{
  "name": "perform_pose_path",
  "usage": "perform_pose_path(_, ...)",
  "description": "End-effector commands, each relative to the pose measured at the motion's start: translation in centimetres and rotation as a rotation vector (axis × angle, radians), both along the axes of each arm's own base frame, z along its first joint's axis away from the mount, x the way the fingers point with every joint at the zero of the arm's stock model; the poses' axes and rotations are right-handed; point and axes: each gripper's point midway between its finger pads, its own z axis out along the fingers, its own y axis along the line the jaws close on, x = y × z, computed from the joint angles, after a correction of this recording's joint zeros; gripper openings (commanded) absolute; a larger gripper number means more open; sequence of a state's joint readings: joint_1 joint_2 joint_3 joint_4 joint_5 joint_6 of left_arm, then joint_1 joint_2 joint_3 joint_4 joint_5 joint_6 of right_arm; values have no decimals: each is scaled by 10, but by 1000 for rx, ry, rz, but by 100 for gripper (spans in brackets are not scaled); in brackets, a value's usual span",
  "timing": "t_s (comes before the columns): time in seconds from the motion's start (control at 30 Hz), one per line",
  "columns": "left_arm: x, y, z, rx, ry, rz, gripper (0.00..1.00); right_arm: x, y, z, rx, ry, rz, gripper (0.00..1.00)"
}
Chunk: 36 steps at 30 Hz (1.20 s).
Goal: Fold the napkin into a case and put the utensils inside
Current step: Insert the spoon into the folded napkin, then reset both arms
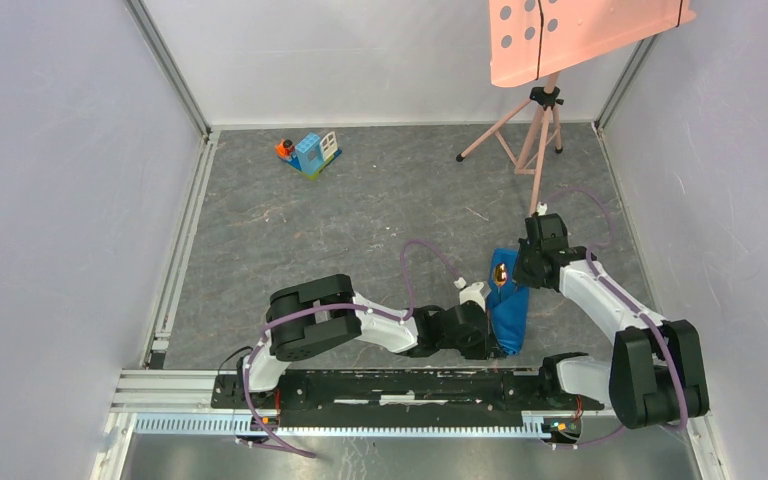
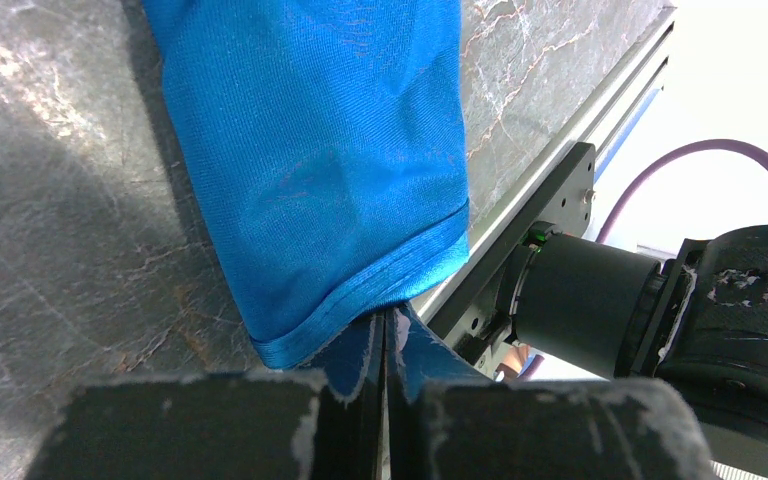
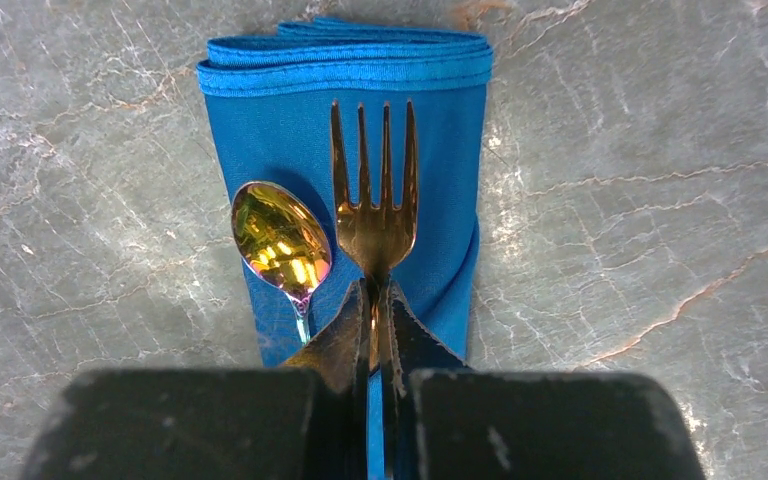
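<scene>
The napkin lies folded as a narrow bright blue case, near the table's front edge between my two arms. My left gripper is at its near end, and in the left wrist view it is shut with its tips pinching the hem of the napkin. My right gripper is at the far end. In the right wrist view it is shut on the neck of the golden fork, whose tines lie on the napkin. The spoon rests beside the fork, with its handle running down behind my finger.
A blue-and-white toy block house sits at the back left. A pink board on a tripod stands at the back right. The aluminium rail runs just beside the napkin's near end. White walls enclose the table.
</scene>
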<state>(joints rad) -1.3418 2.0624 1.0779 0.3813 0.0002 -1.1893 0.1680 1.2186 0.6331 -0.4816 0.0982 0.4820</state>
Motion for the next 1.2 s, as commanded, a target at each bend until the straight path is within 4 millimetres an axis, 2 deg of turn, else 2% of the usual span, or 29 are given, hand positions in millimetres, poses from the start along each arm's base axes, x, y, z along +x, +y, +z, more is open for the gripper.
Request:
perform_pose_path(0.0,10,9,-11,40,-11,65,2,-11,2,-10,9,26,17,0)
perform_pose_path(0.23,11,10,-9,45,-21,66,2,-20,5,-22,27,36,45,0)
perform_pose_path(0.33,11,10,-8,43,-21,65,2,-16,2,-19,8,8,57,13)
perform_pose_path(0.47,11,9,-6,38,-21,65,2,-11,3,-10,4,-19,74,24)
perform_pose_path(0.6,11,12,3,34,-36,61,6,0,4,16,-2,-81,106,37)
perform_pose_path(0.73,4,16,20,10,-63,51,19,12,8,61,-5,-173,164,46)
perform_pose_path(0.83,-7,22,42,-15,-95,31,32,19,14,112,-13,-291,248,55)
perform_pose_path(0.9,-13,28,60,-41,-127,10,35,17,29,154,34,-407,355,60)
perform_pose_path(1.0,-21,44,89,-85,-159,-13,38,5,43,217,67,-563,472,71)
perform_pose_path(1.07,-25,58,122,-133,-215,-23,39,-9,52,256,95,-656,545,74)
perform_pose_path(1.17,-16,91,164,-95,-377,-38,40,-37,57,323,108,-824,607,89)
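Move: The right hand still holds the fork by its neck over the napkin. The pocket mouth it feeds into lies about 4 cm back, roughly in line sideways and some 3 cm below. The spoon's bowl is about 4 cm to this hand's left and 2 cm ahead; the napkin's near end is about 16 cm back and 2 cm left. From the left hand, pinching that near end, the pocket mouth is some 12 cm ahead and 3 cm right. Back and down by about 2 cm each way, the right hand slides the fork towards the pocket, then opens and lets go. It lifts away fast, some 27 cm up and a little left, opening wider as its fingers tip up and forward and it turns counter-clockwise. The left hand holds the napkin's near end at first, then opens and leaves up, left and slightly back. ##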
